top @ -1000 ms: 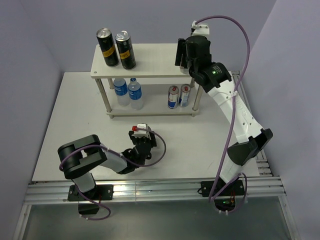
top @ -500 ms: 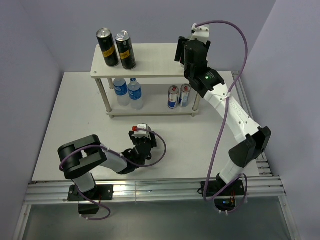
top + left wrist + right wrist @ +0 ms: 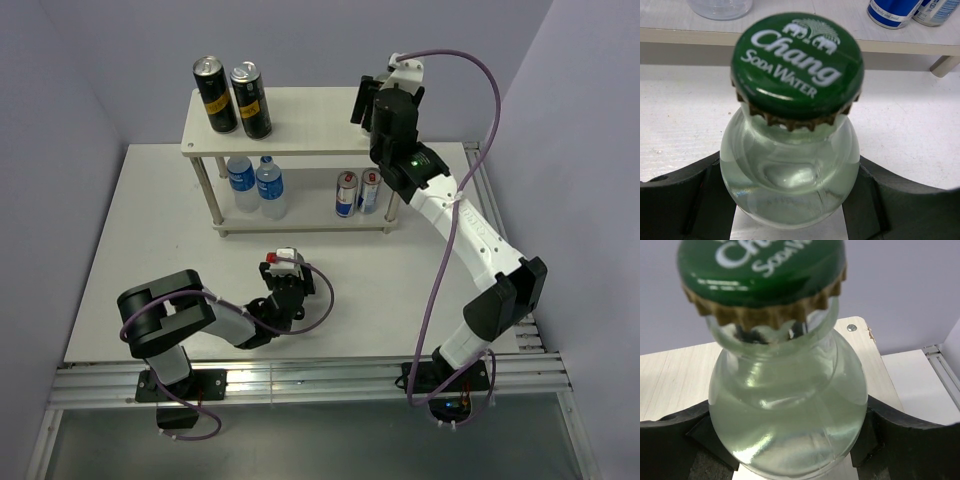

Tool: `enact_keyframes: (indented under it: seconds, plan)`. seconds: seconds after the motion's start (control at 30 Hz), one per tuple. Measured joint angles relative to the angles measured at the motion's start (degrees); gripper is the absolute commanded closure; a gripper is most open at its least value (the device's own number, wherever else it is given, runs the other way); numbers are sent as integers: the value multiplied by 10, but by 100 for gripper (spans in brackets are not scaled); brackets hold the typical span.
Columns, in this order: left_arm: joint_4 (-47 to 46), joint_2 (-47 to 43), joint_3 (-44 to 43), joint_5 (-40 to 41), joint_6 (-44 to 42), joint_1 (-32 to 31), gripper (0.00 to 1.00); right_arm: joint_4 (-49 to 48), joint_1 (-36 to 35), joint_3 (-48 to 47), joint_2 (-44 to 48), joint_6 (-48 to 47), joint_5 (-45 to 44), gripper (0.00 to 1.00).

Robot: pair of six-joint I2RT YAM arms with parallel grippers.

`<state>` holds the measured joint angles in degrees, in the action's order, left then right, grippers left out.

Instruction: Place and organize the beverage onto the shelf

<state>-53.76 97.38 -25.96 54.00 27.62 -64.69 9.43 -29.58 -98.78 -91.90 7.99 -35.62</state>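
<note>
The cream-white shelf (image 3: pixel 310 125) stands at the back of the table. Two black cans (image 3: pixel 232 98) are on its top board at the left. Two blue-labelled water bottles (image 3: pixel 256 184) stand below them on the lower board. My right gripper (image 3: pixel 368 105) hangs over the right end of the top board (image 3: pixel 675 380), shut on a clear green-capped bottle (image 3: pixel 785 400); whether the bottle touches the board is hidden. My left gripper (image 3: pixel 284 285) is low over the table in front of the shelf, shut on another green-capped bottle (image 3: pixel 790 160). That bottle is hidden under the wrist in the top view.
Two blue-and-silver cans (image 3: pixel 358 192) stand at the right of the lower board, beside a thin shelf leg (image 3: pixel 944 65). Purple walls close the table's back and sides. A metal rail (image 3: pixel 300 385) runs along the near edge by the arm bases.
My right arm has shifted slightly back over the shelf's right end, still holding its bottle. The left arm has not moved.
</note>
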Motion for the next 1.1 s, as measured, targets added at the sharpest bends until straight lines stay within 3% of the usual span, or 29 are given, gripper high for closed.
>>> enact_keyframes:
  seconds: [0.13, 0.43, 1.1]
  plan:
    - [0, 0, 0, 0, 0, -1, 100, -7, 0, 9, 3, 2, 3, 12]
    - [0, 0, 0, 0, 0, -1, 100, 22, 0, 44, 3, 5, 10, 1]
    - [7, 0, -4, 3, 0, -2, 100, 6, -4, 133, 89, 25, 77, 0]
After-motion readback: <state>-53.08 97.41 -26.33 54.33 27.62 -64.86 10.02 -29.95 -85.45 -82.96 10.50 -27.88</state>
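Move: The right hand still has its soda bottle between the fingers, out over the right end of the top shelf, whose surface is about 8 cm straight below. The nearer black can stands some 25 cm to the left, the farther one 32 cm, both about level forward. On the lower shelf, 31 cm down and 2 cm back, the two energy cans lie about 2 and 7 cm left. From the left hand, this bottle is some 20 cm ahead, 21 cm right and 34 cm up. The right hand spreads its fingers from their grip to wide open and lets go of the soda bottle, dropping quickly about 4 cm alongside it towards the top shelf as they part, with the fingertips tipping some 5 degrees down. It then pauses at that height and draws straight back towards the base, gathering speed, by about 3.5 cm, the fingers staying wide and the wrist swinging slightly counter-clockwise as they back away from the bottle. ##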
